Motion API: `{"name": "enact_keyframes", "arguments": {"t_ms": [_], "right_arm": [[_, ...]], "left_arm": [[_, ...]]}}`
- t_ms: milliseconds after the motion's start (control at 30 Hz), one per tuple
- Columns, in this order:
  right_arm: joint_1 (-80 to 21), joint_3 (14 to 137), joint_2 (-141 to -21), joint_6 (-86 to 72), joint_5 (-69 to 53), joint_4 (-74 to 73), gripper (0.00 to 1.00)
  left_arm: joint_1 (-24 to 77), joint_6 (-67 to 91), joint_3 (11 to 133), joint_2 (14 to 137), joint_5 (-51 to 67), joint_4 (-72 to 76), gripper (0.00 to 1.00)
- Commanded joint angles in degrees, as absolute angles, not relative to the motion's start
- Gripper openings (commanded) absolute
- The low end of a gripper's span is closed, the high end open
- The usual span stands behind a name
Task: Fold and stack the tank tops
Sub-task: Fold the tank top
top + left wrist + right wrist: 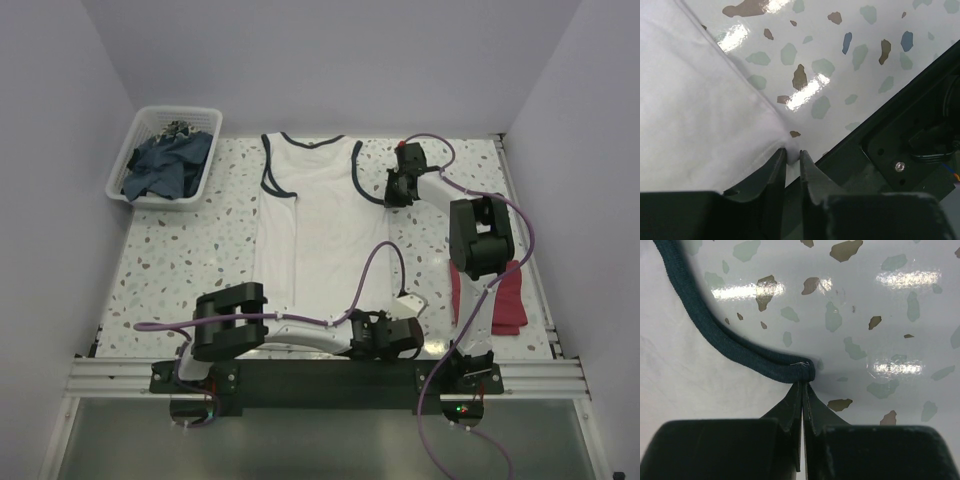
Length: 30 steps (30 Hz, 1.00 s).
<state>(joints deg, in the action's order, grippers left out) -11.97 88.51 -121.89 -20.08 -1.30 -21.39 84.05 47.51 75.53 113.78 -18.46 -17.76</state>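
Observation:
The white tank top (320, 230) with navy trim lies in the middle of the table with its left side folded inward, neck towards the far side. My left gripper (392, 335) sits at its near right hem corner. In the left wrist view the jaws (792, 152) stand nearly together with a small bulge of the white cloth (700, 115) pinched between the tips. My right gripper (398, 190) is at the right armhole. In the right wrist view it (805, 385) is shut on the end of the navy trim (740, 352). The dark red tank top (505, 300) lies folded at the right, partly behind the right arm.
A white basket (125, 155) holding dark blue cloth stands at the far left corner. The black base rail (900, 130) runs along the near table edge, right beside the left gripper. White walls close in the table on three sides.

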Motion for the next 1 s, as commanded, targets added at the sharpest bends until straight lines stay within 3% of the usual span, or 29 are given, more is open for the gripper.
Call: {"name": "enact_keyframes", "arguments": {"t_ms": [0,33,133,467,967], "right_arm": [[-11.87,88.94,-121.11,-20.57,-1.94,-20.21,0.00],[-11.87,89.12,-121.20,-20.57,-1.76,-20.56,0.00],[-11.95,89.65,-121.20,-20.65,-1.32,-21.00,0.00],[-10.72,91.31,-119.44,-22.85,5.45,-25.22,0.00],[-12.56,93.60,-116.02,-26.53,1.32,-25.84,0.00]], "left_arm": [[84.99,48.25,78.22,113.82,-20.39,-18.37,0.19],[85.08,48.16,78.22,113.64,-20.30,-18.37,0.10],[85.25,48.25,77.70,111.98,-19.95,-17.76,0.00],[85.25,48.07,69.80,102.49,-17.67,-9.76,0.00],[85.08,58.17,50.38,82.89,-24.60,-7.64,0.00]]}}
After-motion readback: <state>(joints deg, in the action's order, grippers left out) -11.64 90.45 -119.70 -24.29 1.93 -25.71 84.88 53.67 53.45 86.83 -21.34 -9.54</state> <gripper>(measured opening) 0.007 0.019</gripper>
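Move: The tank top's bottom right corner is already between the left hand's half-open fingertips, practically at the hand point. From there, the folded flap's bottom corner lies about 24 cm left, level fore and aft; the red top lies roughly 14 cm ahead and 22 cm right. The right hand already pinches the near end of the right armhole trim; the flap's armhole corner is some 23 cm left of it and 2 cm farther out. The left fingers shut on the bottom right corner of the white tank top, pause low, then raise it about 8 cm, swinging it some 6 cm left late in the lift, towards the folded flap, while the fingertips tip outward to the right by about 15 degrees. The right hand keeps its pinch, draws right not quite 2 cm, then lifts about 2 cm and eases partly back left. ##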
